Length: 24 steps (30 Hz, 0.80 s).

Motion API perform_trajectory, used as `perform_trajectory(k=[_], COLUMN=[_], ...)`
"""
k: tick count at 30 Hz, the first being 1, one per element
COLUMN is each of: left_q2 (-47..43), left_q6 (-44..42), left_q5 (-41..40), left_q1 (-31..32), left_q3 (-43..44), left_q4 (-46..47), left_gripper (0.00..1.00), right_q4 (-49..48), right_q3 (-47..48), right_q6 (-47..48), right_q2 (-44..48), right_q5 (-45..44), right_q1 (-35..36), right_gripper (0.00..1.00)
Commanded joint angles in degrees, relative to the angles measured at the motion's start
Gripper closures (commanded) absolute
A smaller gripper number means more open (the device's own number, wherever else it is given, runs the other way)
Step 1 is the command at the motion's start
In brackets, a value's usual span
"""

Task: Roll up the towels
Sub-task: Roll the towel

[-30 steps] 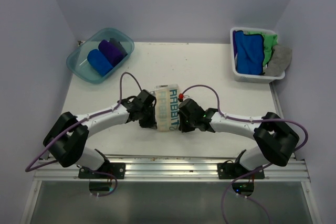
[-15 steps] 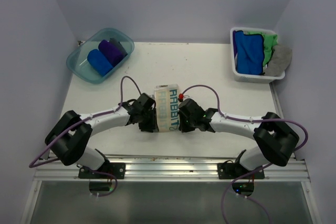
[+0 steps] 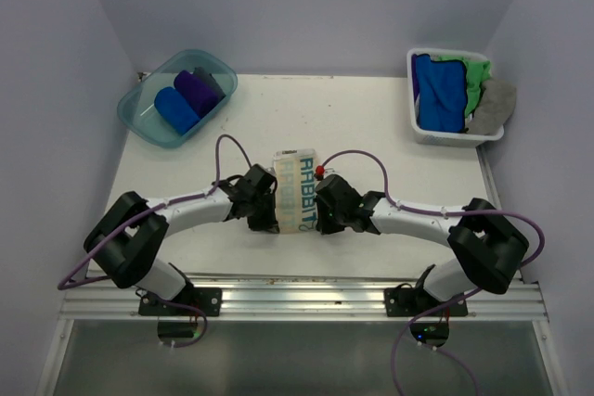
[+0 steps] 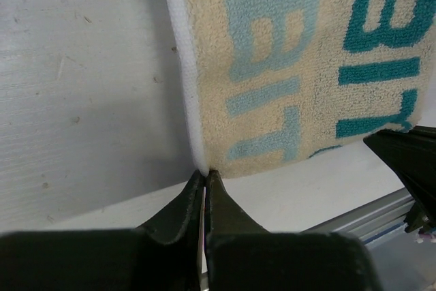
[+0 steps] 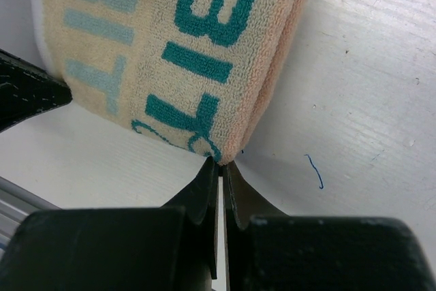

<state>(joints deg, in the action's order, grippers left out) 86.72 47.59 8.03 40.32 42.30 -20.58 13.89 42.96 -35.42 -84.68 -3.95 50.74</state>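
A cream towel with teal lettering (image 3: 297, 190) lies flat mid-table, seen close in the left wrist view (image 4: 286, 66) and the right wrist view (image 5: 170, 52). My left gripper (image 3: 275, 223) (image 4: 204, 174) is shut, its tips pinching the towel's near-left corner. My right gripper (image 3: 320, 223) (image 5: 222, 163) is shut on the near-right corner. A blue rolled towel (image 3: 174, 108) and a purple one (image 3: 197, 92) lie in the teal tub (image 3: 139, 107). Blue (image 3: 438, 90), green (image 3: 477, 79) and grey (image 3: 492, 107) towels fill the white basket (image 3: 455, 139).
The tub stands at the back left of the table and the basket at the back right. The metal rail (image 3: 297, 299) runs along the near edge in front of both grippers. Purple cables loop over each arm.
The left arm has shifted slightly, bringing its gripper in on the towel's near-left corner. The right arm and the towel have stayed put.
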Motion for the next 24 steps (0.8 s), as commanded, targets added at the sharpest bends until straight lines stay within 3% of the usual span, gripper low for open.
perform_trajectory(k=[1, 14, 24], left_q2=[-2.51, -4.01, -1.56], left_q6=[0.57, 0.48, -0.66], left_q5=[-2.05, -1.53, 0.58], left_q1=[0.29, -0.15, -4.10], left_q3=[2.52, 7.79, 12.79], left_q4=[-0.95, -5.17, -6.76], left_gripper=[1.00, 1.00, 1.00], right_q4=[0.96, 4.21, 5.00], right_q3=[1.42, 4.67, 10.20], right_q6=[-0.18, 1.31, 4.04], right_q2=[1.01, 4.09, 0.93], right_q5=[-1.59, -3.96, -6.51], right_q1=[0.32, 0.32, 0.15], right_gripper=[1.00, 1.00, 1.00])
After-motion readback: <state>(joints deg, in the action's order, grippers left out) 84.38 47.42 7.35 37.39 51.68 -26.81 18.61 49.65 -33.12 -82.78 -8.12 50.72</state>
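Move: The beige folded towel lies flat between the hands and ahead of them; each hand already pinches one of its near corners. Its middle is about 9 cm ahead and 5 cm to the right of the left hand, roughly 1 cm below it, and about 9 cm ahead and 5 cm to the left of the right hand, some 2 cm below it. The middle of the towel's far edge is about 19 cm ahead of both hands, 5 cm inward from each. Keeping its pinch on the near-left corner, the left hand starts first, lifting that corner about 5 cm and carrying it some 4 cm forward over the towel's body, most of the forward travel coming late. The right hand holds its near corner almost still at first, then follows up and forward, about 4 cm up and 2 to 3 cm out, both wrists tipping the fingers slightly outward, about 5 degrees, with the grippers kept shut. ##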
